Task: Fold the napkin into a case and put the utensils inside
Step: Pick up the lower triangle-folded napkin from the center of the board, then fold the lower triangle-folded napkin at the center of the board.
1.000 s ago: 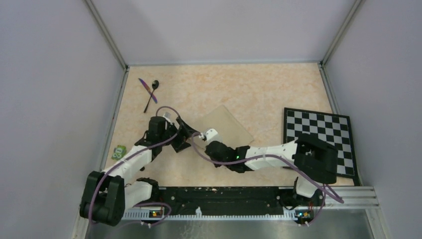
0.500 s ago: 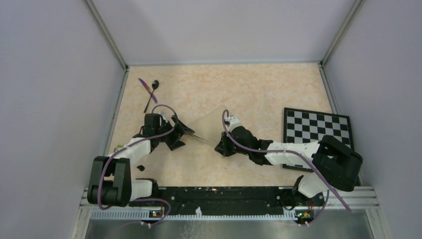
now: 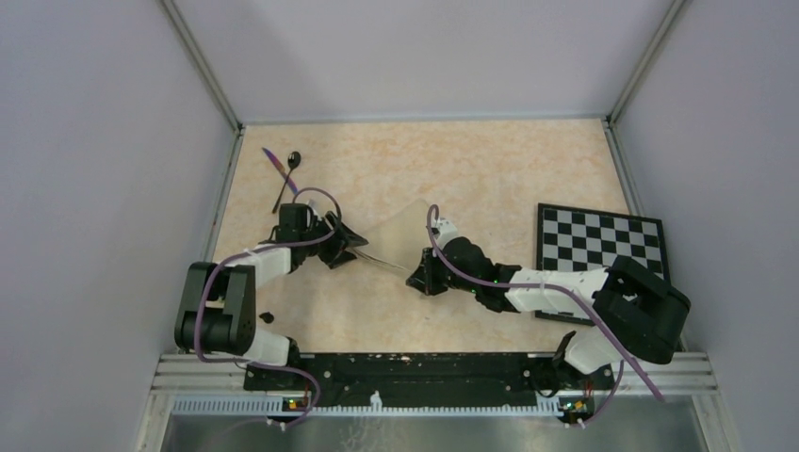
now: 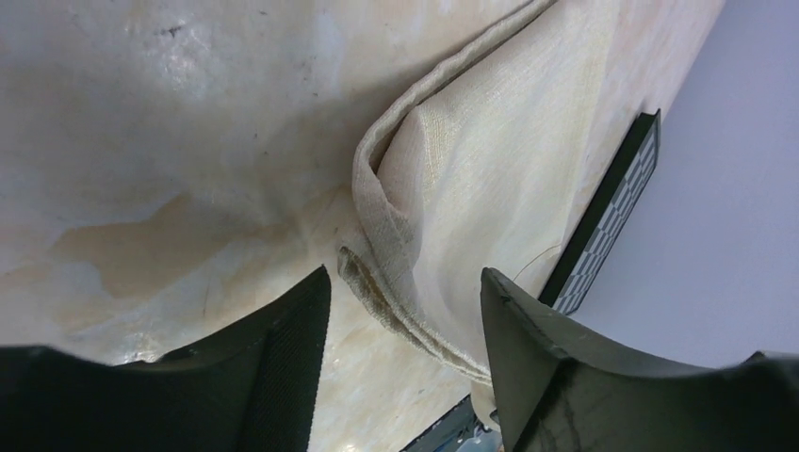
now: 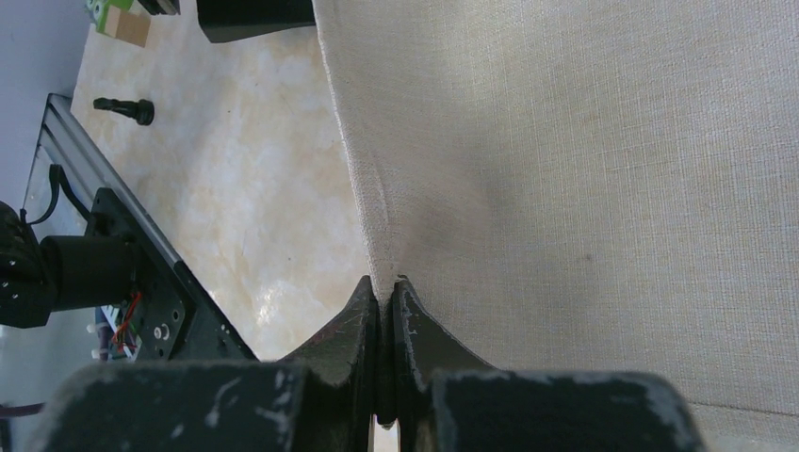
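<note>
The beige napkin (image 3: 396,237) lies mid-table, partly lifted between my two grippers. My right gripper (image 3: 424,275) is shut on its near edge; in the right wrist view the cloth (image 5: 584,169) runs straight into the closed fingertips of that gripper (image 5: 387,285). My left gripper (image 3: 351,248) is at the napkin's left corner. In the left wrist view, the doubled, rolled corner of the napkin (image 4: 386,226) sits in the gap of the open left gripper (image 4: 405,297), touching neither finger. The black spoon (image 3: 286,181) and the purple knife (image 3: 276,164) lie crossed at the far left.
A black-and-white checkerboard (image 3: 603,256) lies at the right, also in the left wrist view (image 4: 612,212). A small black object (image 3: 267,317) sits near the left arm's base. A metal rail (image 3: 424,372) runs along the near edge. Walls enclose the table.
My right gripper has risen a little and turned, still shut on the napkin's edge. My left gripper has moved up to the napkin's left corner and its jaws have narrowed.
</note>
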Robot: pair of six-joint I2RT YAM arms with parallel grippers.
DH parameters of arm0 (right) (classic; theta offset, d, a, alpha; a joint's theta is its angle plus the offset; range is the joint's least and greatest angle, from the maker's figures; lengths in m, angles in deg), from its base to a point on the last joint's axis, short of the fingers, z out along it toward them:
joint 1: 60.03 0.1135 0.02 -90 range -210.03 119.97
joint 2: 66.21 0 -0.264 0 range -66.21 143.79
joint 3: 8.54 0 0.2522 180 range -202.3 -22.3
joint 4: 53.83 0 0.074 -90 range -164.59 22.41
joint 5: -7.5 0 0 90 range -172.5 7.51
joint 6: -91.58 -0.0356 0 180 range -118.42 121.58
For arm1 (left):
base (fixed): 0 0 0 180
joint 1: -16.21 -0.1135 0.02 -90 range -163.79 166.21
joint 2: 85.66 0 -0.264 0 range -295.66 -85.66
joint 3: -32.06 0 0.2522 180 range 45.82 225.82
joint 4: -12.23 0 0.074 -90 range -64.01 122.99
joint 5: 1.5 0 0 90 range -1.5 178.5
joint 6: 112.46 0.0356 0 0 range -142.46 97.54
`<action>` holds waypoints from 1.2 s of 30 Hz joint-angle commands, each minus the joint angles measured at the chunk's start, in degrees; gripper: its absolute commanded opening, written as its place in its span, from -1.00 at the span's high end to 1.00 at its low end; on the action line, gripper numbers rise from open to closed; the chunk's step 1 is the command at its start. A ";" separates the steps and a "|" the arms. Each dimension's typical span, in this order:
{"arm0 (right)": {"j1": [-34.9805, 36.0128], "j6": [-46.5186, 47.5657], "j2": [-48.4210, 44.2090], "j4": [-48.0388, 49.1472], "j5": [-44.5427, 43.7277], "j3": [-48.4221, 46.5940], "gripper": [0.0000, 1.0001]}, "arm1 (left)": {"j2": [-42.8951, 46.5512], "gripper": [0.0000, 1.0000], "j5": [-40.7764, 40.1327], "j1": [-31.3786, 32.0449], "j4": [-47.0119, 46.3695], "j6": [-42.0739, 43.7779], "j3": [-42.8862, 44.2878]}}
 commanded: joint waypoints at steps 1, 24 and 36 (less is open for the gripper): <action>-0.73 -0.08 -2.16 3.90 0.96 0.47 1.00 | -1.43 -0.21 -0.48 0.27 -2.66 0.89 3.19; -6.53 -4.36 -4.05 4.13 5.60 7.35 1.00 | -10.03 0.83 -11.12 11.61 9.94 1.49 22.32; -9.67 -3.99 -4.63 2.94 5.94 9.97 1.00 | -19.17 0.93 -14.20 17.61 13.86 2.44 34.29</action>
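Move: The napkin's left corner sits in the gap between the open left fingers, practically at the hand point. From that hand, the napkin's far corner lies about 12 cm ahead and 14 cm right, and its near corner, held by the right hand, 7 cm back and 12 cm right; the spoon is roughly 17 cm ahead and 17 cm left. From the right hand, the left corner is some 7 cm ahead and 12 cm left. Left hand pinches the napkin's left corner, carrying it 10 cm right and forward; right, still gripping, sinks rightward. ##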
